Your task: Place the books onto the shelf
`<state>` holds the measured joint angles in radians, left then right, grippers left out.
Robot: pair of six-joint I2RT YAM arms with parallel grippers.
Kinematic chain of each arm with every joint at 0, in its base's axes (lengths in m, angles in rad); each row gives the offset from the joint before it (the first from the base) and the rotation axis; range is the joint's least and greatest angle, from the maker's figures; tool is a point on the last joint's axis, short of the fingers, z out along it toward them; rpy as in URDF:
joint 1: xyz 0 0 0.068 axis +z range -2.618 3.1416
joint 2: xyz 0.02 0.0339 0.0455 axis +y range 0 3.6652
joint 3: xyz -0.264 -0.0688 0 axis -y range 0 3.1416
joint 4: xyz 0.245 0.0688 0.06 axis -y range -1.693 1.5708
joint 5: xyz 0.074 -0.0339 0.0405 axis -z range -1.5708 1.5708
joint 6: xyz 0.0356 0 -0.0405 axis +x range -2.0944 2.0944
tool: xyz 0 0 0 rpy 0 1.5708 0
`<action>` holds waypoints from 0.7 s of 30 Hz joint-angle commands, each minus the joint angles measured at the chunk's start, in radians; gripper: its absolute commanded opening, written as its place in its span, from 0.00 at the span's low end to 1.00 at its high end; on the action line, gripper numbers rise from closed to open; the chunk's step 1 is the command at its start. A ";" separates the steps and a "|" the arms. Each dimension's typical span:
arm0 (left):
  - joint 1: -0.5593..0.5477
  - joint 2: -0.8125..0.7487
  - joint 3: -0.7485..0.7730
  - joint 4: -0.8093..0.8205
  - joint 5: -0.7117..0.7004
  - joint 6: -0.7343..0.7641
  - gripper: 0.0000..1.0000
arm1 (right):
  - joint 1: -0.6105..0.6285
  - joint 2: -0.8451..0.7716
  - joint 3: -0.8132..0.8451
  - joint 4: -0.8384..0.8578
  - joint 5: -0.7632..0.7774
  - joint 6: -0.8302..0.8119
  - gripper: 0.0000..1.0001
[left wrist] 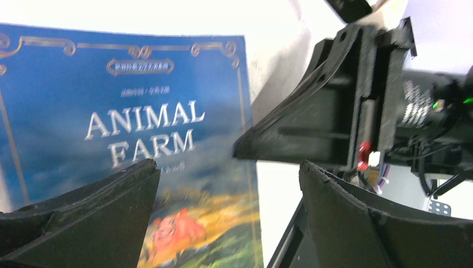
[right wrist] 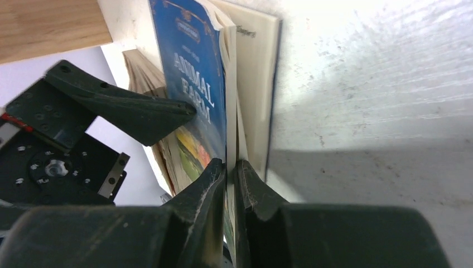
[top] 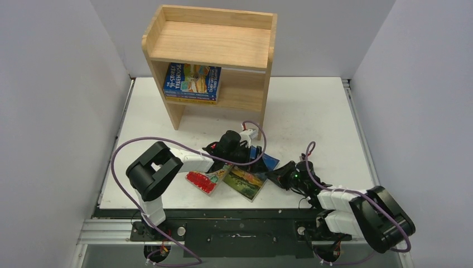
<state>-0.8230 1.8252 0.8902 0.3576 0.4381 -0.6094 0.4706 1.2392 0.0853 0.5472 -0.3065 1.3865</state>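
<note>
The Animal Farm book (top: pixel 245 181) lies near the table's front middle, blue at the top with a green-yellow landscape below (left wrist: pixel 139 128). My right gripper (top: pixel 274 175) is shut on its right edge; in the right wrist view the pads (right wrist: pixel 230 164) pinch the cover and pages (right wrist: pixel 195 84). My left gripper (top: pixel 234 153) hangs open just over the same book, its fingers (left wrist: pixel 100 218) wide apart with nothing between them. A red-bordered book (top: pixel 203 180) lies to the left. Other books (top: pixel 192 81) are stacked flat on the inner board of the wooden shelf (top: pixel 212 42).
The shelf stands at the back left of the white table (top: pixel 312 111). Grey walls close in both sides. A black rail (top: pixel 234 215) runs along the near edge. Purple cables (top: pixel 120 162) loop around the left arm.
</note>
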 commanded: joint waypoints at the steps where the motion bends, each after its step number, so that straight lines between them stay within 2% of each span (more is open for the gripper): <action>1: -0.006 -0.104 -0.031 -0.156 -0.011 0.016 0.96 | -0.061 -0.181 0.039 -0.201 -0.022 -0.117 0.05; 7: 0.041 -0.249 -0.083 -0.224 -0.027 0.022 0.96 | -0.243 -0.466 0.082 -0.464 -0.157 -0.307 0.05; 13: 0.137 -0.215 -0.126 -0.118 0.153 -0.021 0.96 | -0.289 -0.494 0.103 -0.438 -0.351 -0.392 0.05; 17: 0.162 -0.189 -0.045 -0.279 0.145 0.094 0.97 | -0.291 -0.497 0.145 -0.429 -0.444 -0.444 0.05; 21: 0.209 -0.193 -0.034 -0.302 0.193 0.111 0.97 | -0.296 -0.500 0.187 -0.452 -0.507 -0.480 0.05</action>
<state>-0.6521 1.6371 0.8001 0.0917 0.5556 -0.5594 0.1829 0.7609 0.1810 0.0406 -0.6853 0.9722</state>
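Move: Beneath the left hand's open fingers lies Animal Farm, its middle about 4 cm back, 4 cm to the left and 4 cm down. The red treehouse book lies some 20 cm left and 4 cm back of that hand; the bookshelf's near right leg stands about 11 cm ahead and 1 cm left. From the right hand, already pinching Animal Farm's right edge, that book's middle is roughly 6 cm left, level fore and aft, 1 cm lower. Keeping its pinch on the front part of Animal Farm, the right hand lifts about 7 cm, swinging 5 cm right before coming 2 cm back left, while its fingers tip up some 15 degrees and turn as far counter-clockwise. The left hand, wide open, arcs about 7.5 cm left towards the red book, rising 3 cm on the way and sinking again beside Animal Farm's left edge. ##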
